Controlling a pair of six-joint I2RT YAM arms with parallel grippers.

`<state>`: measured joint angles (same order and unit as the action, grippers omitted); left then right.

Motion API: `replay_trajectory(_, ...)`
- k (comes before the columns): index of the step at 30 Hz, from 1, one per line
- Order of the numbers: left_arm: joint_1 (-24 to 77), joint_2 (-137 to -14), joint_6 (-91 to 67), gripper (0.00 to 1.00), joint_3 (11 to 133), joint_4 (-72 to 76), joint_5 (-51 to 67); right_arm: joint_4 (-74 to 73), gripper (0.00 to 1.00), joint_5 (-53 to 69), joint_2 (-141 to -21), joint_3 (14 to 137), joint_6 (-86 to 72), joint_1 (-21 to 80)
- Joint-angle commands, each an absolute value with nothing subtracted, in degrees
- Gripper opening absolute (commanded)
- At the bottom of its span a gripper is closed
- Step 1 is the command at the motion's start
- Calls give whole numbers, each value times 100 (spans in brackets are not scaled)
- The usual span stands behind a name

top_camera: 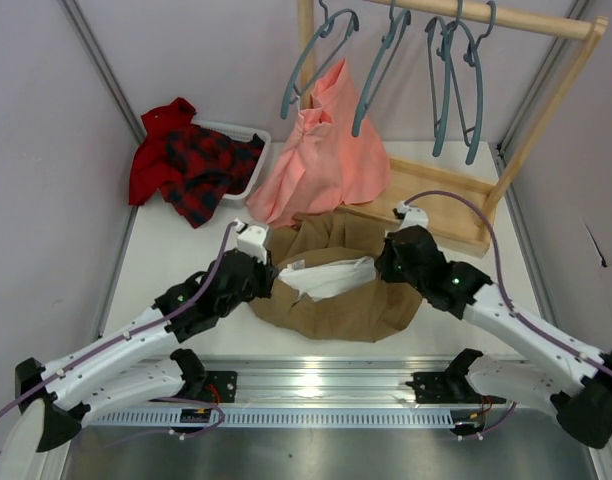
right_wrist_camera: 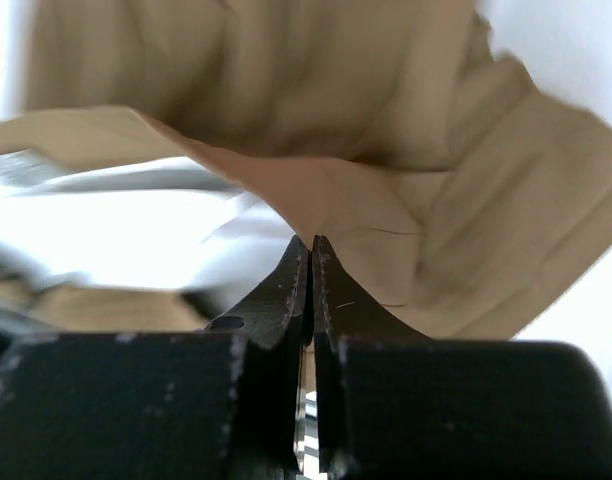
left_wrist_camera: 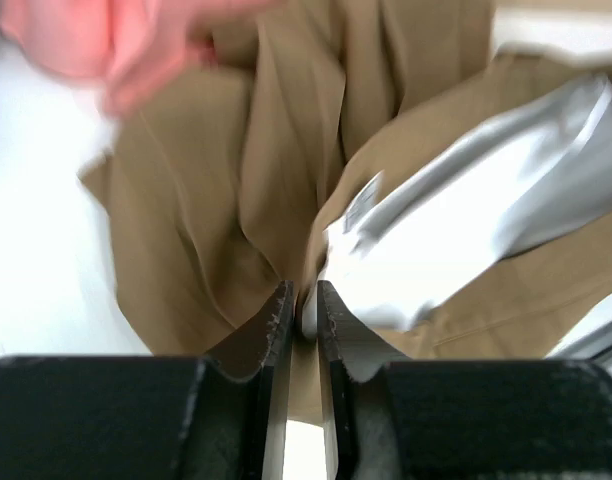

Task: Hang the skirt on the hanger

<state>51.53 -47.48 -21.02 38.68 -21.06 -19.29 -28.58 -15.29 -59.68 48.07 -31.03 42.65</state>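
Observation:
The khaki skirt lies bunched on the table between my two arms, its white lining showing at the open waist. My left gripper is at the skirt's left edge. In the left wrist view its jaws stand a narrow slit apart, with the skirt's edge and lining pinched between them. My right gripper is at the right edge, and its jaws are pressed together on a fold of the skirt. Grey-blue hangers hang from the wooden rail behind.
A salmon-pink garment hangs against the wooden rack, touching the skirt's far edge. The rack's base lies just behind my right gripper. A red-and-black plaid garment spills over a white bin at the back left.

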Motion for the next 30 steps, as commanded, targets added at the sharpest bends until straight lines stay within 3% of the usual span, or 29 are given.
replay_trajectory(1, 5133, -4833, -2057, 20, 4973, -2240, -2364, -2339, 0, -1846, -4952, 5037, -3304, 4342)
replay_trajectory(5, 5133, -5220, -1855, 18, 6202, -2952, -2399, -2609, 0, -2590, -4141, 4764, -3830, 4491)
replay_trajectory(8, 5133, -5282, -1486, 17, 6153, -3024, -2190, -2742, 0, -2576, -3727, 4334, -4208, 4491)
replay_trajectory(14, 5492, -5546, -1467, 17, 6363, -2893, -399, -2891, 0, -2399, -3989, 3867, -4772, 4518)
replay_trajectory(21, 6319, -5993, -2072, 34, 5634, -2223, -516, -3032, 0, -2487, -4509, 4148, -4535, 4509)
replay_trajectory(27, 6644, -6749, -3293, 55, 5607, -3005, -1239, -3366, 0, -2725, -4736, 4315, -4202, 4290)
replay_trajectory(30, 6890, -7056, -3952, 60, 5748, -3330, -1318, -3331, 0, -2637, -4895, 4307, -3973, 4079)
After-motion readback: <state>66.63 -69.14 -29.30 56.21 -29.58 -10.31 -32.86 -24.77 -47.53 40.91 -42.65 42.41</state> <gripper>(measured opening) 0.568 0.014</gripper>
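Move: Some 11 cm to the left hand's right, 5 cm back towards the base and perhaps 4 cm lower lies the middle of the near lip of the brown skirt's waist; the pink garment is about 24 cm ahead of this hand and 11 cm to its right. From the right hand, which still pinches the right end of the waist, that lip is about 11 cm left and 5 cm back, with the wooden rack base roughly 15 cm ahead and 10 cm right. Coming free of the waist's left end, the left hand rises about 14 cm, then swings right and back towards the base, dropping to the skirt's near edge as its fingers spread and tip down. Meanwhile the right hand keeps its pinch, lifts some 9 cm while drawing back and right, sinks to its starting height and ends about 5 cm farther right, turned clockwise. ##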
